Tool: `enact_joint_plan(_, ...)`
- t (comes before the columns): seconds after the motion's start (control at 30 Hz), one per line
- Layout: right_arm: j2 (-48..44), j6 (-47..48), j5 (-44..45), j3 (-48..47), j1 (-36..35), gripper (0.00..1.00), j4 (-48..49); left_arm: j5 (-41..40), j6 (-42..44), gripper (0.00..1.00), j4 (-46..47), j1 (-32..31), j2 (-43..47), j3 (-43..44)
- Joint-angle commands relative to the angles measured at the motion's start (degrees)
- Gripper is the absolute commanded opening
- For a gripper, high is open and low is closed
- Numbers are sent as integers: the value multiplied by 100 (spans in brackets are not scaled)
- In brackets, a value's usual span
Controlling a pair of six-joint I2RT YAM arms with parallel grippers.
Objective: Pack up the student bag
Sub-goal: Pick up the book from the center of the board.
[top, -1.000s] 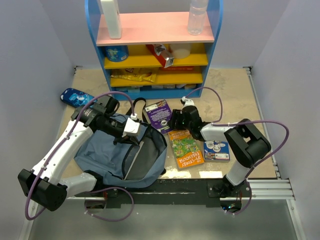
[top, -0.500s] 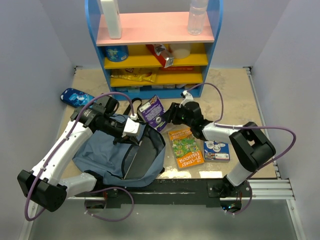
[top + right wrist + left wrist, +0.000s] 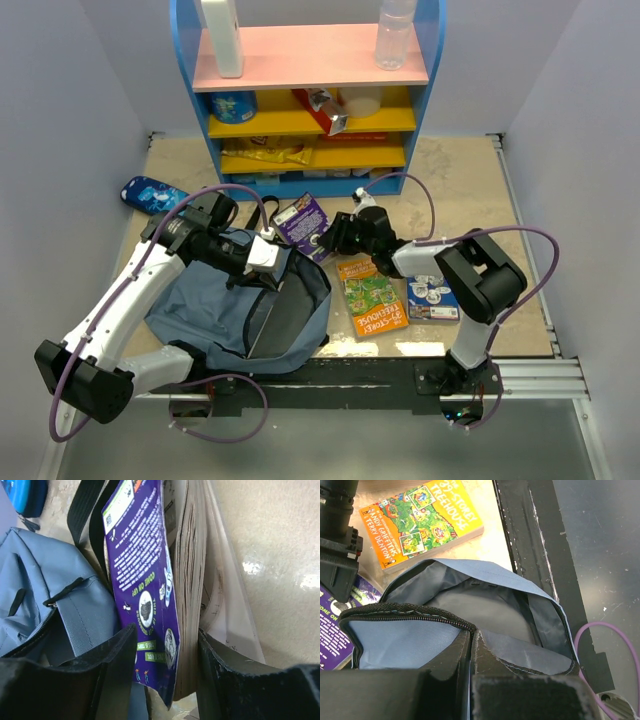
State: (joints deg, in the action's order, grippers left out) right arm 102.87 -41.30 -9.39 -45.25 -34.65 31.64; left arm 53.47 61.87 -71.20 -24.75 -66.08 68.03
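The student bag (image 3: 240,310) lies slate-blue at the front left with its mouth open and dark lining showing (image 3: 470,600). My left gripper (image 3: 268,255) is shut on the bag's zippered rim (image 3: 471,635) and holds that edge up. My right gripper (image 3: 325,235) has a purple book (image 3: 300,222) between its fingers (image 3: 167,645). The book (image 3: 140,570) stands on edge, tilted, right beside the bag's upper right side (image 3: 40,580) and its black straps.
An orange-green Treehouse book (image 3: 371,295) and a small blue-white book (image 3: 433,300) lie right of the bag. A bright-blue pouch (image 3: 150,194) sits at far left. A blue shelf (image 3: 310,70) with bottles and snacks stands at the back.
My right gripper has carried the purple book left toward the bag, tipping it from flat onto its edge, while its jaws narrowed on it. The left arm has not moved.
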Motion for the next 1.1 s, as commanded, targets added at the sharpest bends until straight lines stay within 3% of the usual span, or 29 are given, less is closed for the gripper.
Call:
enact_joint_plan(0.0, -74, 446, 59, -422, -217, 47, -790, 234, -25, 0, 62, 41, 166, 123)
enact_joint_plan(0.07, -144, 482, 156, -528, -226, 41, -870, 260, -34, 0, 62, 41, 157, 114)
enact_joint_plan(0.1, -205, 482, 226, -546, -217, 28, -896, 278, -34, 0, 62, 41, 149, 114)
enact_joint_plan(0.2, -425, 474, 314, -695, -217, 7, -1045, 295, -34, 0, 54, 41, 148, 123)
enact_joint_plan(0.57, -1708, 632, 438, -1951, 257, 0, -2117, 146, -271, 0, 264, 32, 183, 123)
enact_joint_plan(0.73, -2543, 386, 288, -2373, 688, 0, -2942, -457, -1104, 0, 1272, 58, 333, 27)
enact_joint_plan(0.87, -3184, 27, 140, -2234, 697, 0, -3549, -943, -2098, 0, 2686, 164, 631, -176)
enact_joint_plan(1.07, -4677, -693, -291, -900, 521, 0, -3955, -1225, -2653, 0, 3358, 225, 606, -185)
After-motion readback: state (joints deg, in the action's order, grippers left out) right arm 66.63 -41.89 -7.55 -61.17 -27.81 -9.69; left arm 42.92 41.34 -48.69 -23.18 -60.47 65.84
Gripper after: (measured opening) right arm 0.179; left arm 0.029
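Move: The purple book's near right corner is already between the right gripper's open fingers; its middle lies about 4 cm ahead and 6 cm left, at nearly finger height. From that hand, the orange book is some 14 cm back and 10 cm right, the blue book 14 cm back and 24 cm right, and the bag's opening 16 cm back and 10 cm left. From the left gripper, the purple book lies about 17 cm ahead, 8 cm right and 14 cm below. Shut the right gripper on the purple book's near corner, pages and cover together. Lift it briskly about 24 cm off the board, easing right some 8 cm away from the bag; drift slightly forward at first, then draw back. Late in the lift, take the left gripper about 6 cm forward and a little up, turning some 20 degrees counter-clockwise, keeping its pinch on the bag's zipped edge. ##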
